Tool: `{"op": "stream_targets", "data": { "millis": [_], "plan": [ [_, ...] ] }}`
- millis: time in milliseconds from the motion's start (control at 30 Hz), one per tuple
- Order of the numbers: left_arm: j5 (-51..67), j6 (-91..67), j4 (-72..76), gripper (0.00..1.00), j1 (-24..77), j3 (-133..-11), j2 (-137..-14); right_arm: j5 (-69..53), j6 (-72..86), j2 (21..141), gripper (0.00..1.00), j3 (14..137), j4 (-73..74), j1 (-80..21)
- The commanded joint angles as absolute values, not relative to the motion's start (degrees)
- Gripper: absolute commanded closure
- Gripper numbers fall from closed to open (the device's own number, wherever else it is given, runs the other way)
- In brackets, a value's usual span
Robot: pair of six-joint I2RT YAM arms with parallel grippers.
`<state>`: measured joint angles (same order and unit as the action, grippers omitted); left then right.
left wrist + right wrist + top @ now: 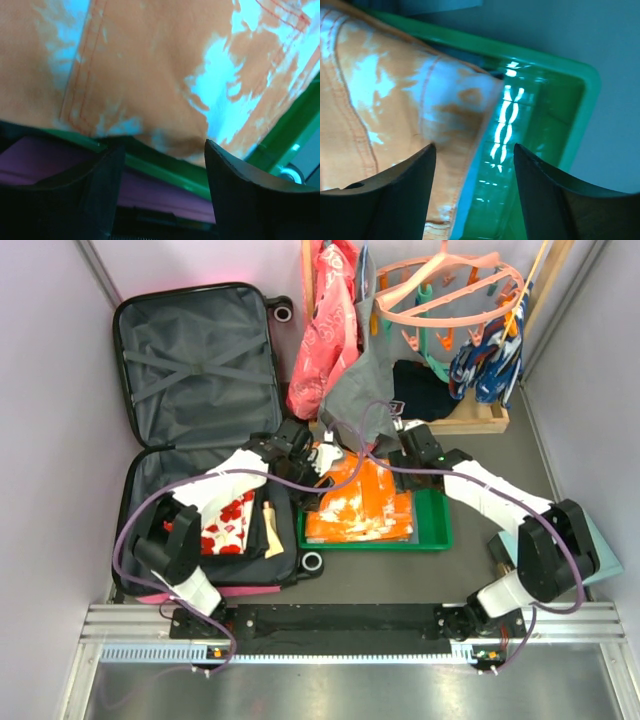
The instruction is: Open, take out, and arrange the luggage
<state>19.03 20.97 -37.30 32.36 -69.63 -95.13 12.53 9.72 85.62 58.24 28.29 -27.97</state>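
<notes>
The pink luggage (195,360) lies open on the left, its dark grey strapped lid toward the back. A red-and-white garment (228,525) rests in its near half. Right of it, a folded orange tie-dye garment (360,505) lies in a green tray (430,537). My left gripper (318,462) hovers at the garment's back left edge. In the left wrist view it (165,165) is open, with the orange cloth (150,75) just beyond the fingertips. My right gripper (398,455) is at the back right corner. It (474,155) is open over the cloth's edge (395,100) and the tray floor (530,150), gripping nothing.
A wooden rack at the back holds a pink bag (325,340), a grey garment (362,380), a peach clip hanger (450,290) and a blue garment (485,365). A pale teal flat box (600,550) lies at the right. Walls close in on both sides.
</notes>
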Motion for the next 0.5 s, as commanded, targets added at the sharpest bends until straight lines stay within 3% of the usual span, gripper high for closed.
{"op": "stream_targets", "data": {
  "millis": [0, 33, 133, 167, 267, 467],
  "plan": [
    [17.06, 23.12, -44.03, 0.3, 32.43, -74.44, -88.51, 21.43, 13.0, 80.52, 0.37, 62.31, 27.68, -27.24],
    [16.35, 21.9, -44.12, 0.3, 32.43, -75.14, -87.81, 21.71, 13.7, 78.85, 0.39, 62.31, 27.25, -27.42],
    [11.71, 19.69, -42.11, 0.29, 32.08, -76.2, -84.56, 19.0, 15.2, 76.73, 0.63, 60.3, 22.53, -29.09],
    [10.73, 19.43, -40.88, 0.3, 31.99, -75.85, -82.98, 16.55, 16.51, 76.73, 0.75, 58.9, 21.2, -29.09],
    [5.64, 17.49, -38.94, 0.31, 30.33, -74.71, -80.43, 9.32, 19.5, 81.01, 0.91, 58.36, 18.37, -29.09],
    [4.91, 14.5, -38.5, 0.3, 17.86, -70.51, -75.6, 9.84, 25.21, 93.32, 0.96, 59.85, 20.21, -25.84]
  ]
}}
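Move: The poppy cloth in the suitcase lies about 19 cm to the left of the left hand and 6 cm back, slightly lower; the cream tube is 9 cm left and 7 back. From the right hand, the orange cloth's middle is some 8 cm left, 5 back and 3 below; the green tray's middle is 5 left, 5 back and 6 below, the black shirt 17 ahead and 4 right. Up and then increasingly left and a little forward, the left hand lifts off the orange cloth's left side, fingers still open, rising about 11 cm and turning some 20 degrees counter-clockwise as it heads back to the suitcase side. The right hand hops up about 5 cm, shuts its open fingers empty, then shifts left and forward and sinks again over the orange cloth's far right corner, its contact with the cloth not to be seen. ##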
